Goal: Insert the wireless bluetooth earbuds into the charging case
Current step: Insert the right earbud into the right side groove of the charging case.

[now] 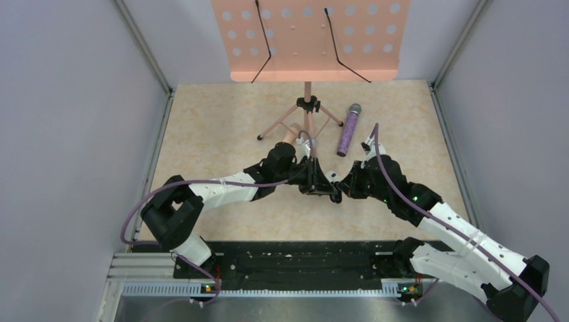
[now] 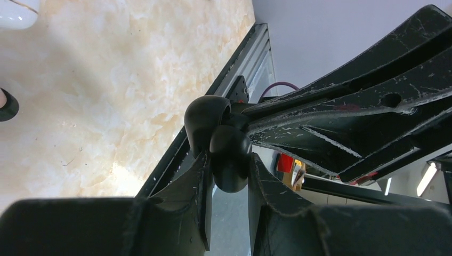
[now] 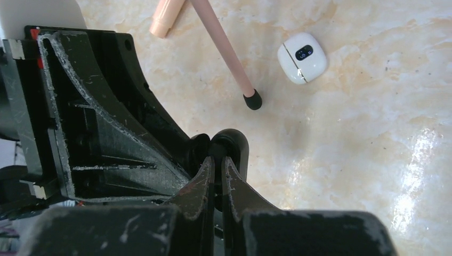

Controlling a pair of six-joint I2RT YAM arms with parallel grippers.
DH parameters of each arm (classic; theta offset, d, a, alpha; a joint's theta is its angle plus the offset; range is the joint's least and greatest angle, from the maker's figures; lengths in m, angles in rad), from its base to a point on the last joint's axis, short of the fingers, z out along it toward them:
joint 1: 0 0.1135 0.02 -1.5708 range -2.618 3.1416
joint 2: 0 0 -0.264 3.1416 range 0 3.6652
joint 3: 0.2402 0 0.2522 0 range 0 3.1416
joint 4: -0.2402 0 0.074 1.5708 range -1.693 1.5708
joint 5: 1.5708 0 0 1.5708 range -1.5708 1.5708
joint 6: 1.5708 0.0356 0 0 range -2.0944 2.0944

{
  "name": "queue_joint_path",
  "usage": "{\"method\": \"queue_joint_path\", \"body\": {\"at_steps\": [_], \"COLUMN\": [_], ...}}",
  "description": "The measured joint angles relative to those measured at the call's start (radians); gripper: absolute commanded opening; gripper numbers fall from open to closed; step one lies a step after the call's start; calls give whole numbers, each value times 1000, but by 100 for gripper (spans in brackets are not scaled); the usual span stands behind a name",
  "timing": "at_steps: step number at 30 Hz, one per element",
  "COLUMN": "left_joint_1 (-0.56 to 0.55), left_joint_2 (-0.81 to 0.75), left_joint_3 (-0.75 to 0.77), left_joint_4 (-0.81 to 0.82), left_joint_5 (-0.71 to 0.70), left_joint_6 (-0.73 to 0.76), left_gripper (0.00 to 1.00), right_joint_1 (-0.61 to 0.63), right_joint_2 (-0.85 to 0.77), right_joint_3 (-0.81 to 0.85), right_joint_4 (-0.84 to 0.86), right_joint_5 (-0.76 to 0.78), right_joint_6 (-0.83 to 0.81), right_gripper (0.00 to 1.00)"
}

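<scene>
The charging case (image 2: 205, 120) is a smooth black shell held above the table where both arms meet. In the left wrist view it shows as two rounded black halves. My left gripper (image 2: 229, 165) is shut on the lower half. My right gripper (image 3: 217, 162) is shut, its tips right at the case (image 3: 234, 141); I cannot tell whether anything sits between them. From above, the left gripper (image 1: 332, 190) and right gripper (image 1: 343, 191) touch tip to tip. The earbuds are hidden.
A white rounded box with a small dark window (image 3: 302, 57) lies on the marble table. A pink music stand (image 1: 308, 40) spreads tripod legs, one foot (image 3: 253, 100) close by. A glittery purple microphone (image 1: 349, 129) lies at the back right.
</scene>
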Motion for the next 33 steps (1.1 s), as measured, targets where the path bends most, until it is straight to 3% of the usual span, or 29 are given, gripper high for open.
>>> {"method": "queue_joint_path", "body": {"at_steps": [15, 20, 23, 33], "left_joint_1": [1, 3, 3, 2], "left_joint_2": [1, 1, 1, 1], "left_joint_3": [0, 0, 0, 0], "left_joint_4": [0, -5, -6, 20], "left_joint_5": [0, -1, 5, 23], "left_joint_6": [1, 1, 4, 4], "left_gripper": [0, 0, 0, 0], "right_joint_1": [143, 154, 155, 158], "right_joint_2": [77, 90, 84, 30], "right_joint_3": [60, 65, 65, 66], "right_joint_4": [-73, -64, -60, -88], "right_joint_5": [244, 255, 259, 302], "right_joint_6": [51, 68, 80, 129], "right_gripper": [0, 26, 35, 41]}}
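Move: The open black charging case stands right at the right fingertips, which hold the earbud in it: its middle is about 1 cm back, 1 cm left and 1 cm below. From the right hand, the white case on the table lies some 8 cm ahead, 1 cm left and 14 cm down; the tripod foot is roughly 3 cm ahead, 5 cm left and equally low. The left fingers already grip the black case, its middle about 2 cm right and 1 cm back of them. Keep the left gripper clamped on the charging case and hold it in place as a counter. With the right, keep bearing down on the earbud in its groove for about half a centimetre more, rolling the hand some 10 degrees left side down. Then spread the fingers a good third of their range to let go of the earbud, and ease up off the case by about 1.5 cm, drifting a little right at the end. ##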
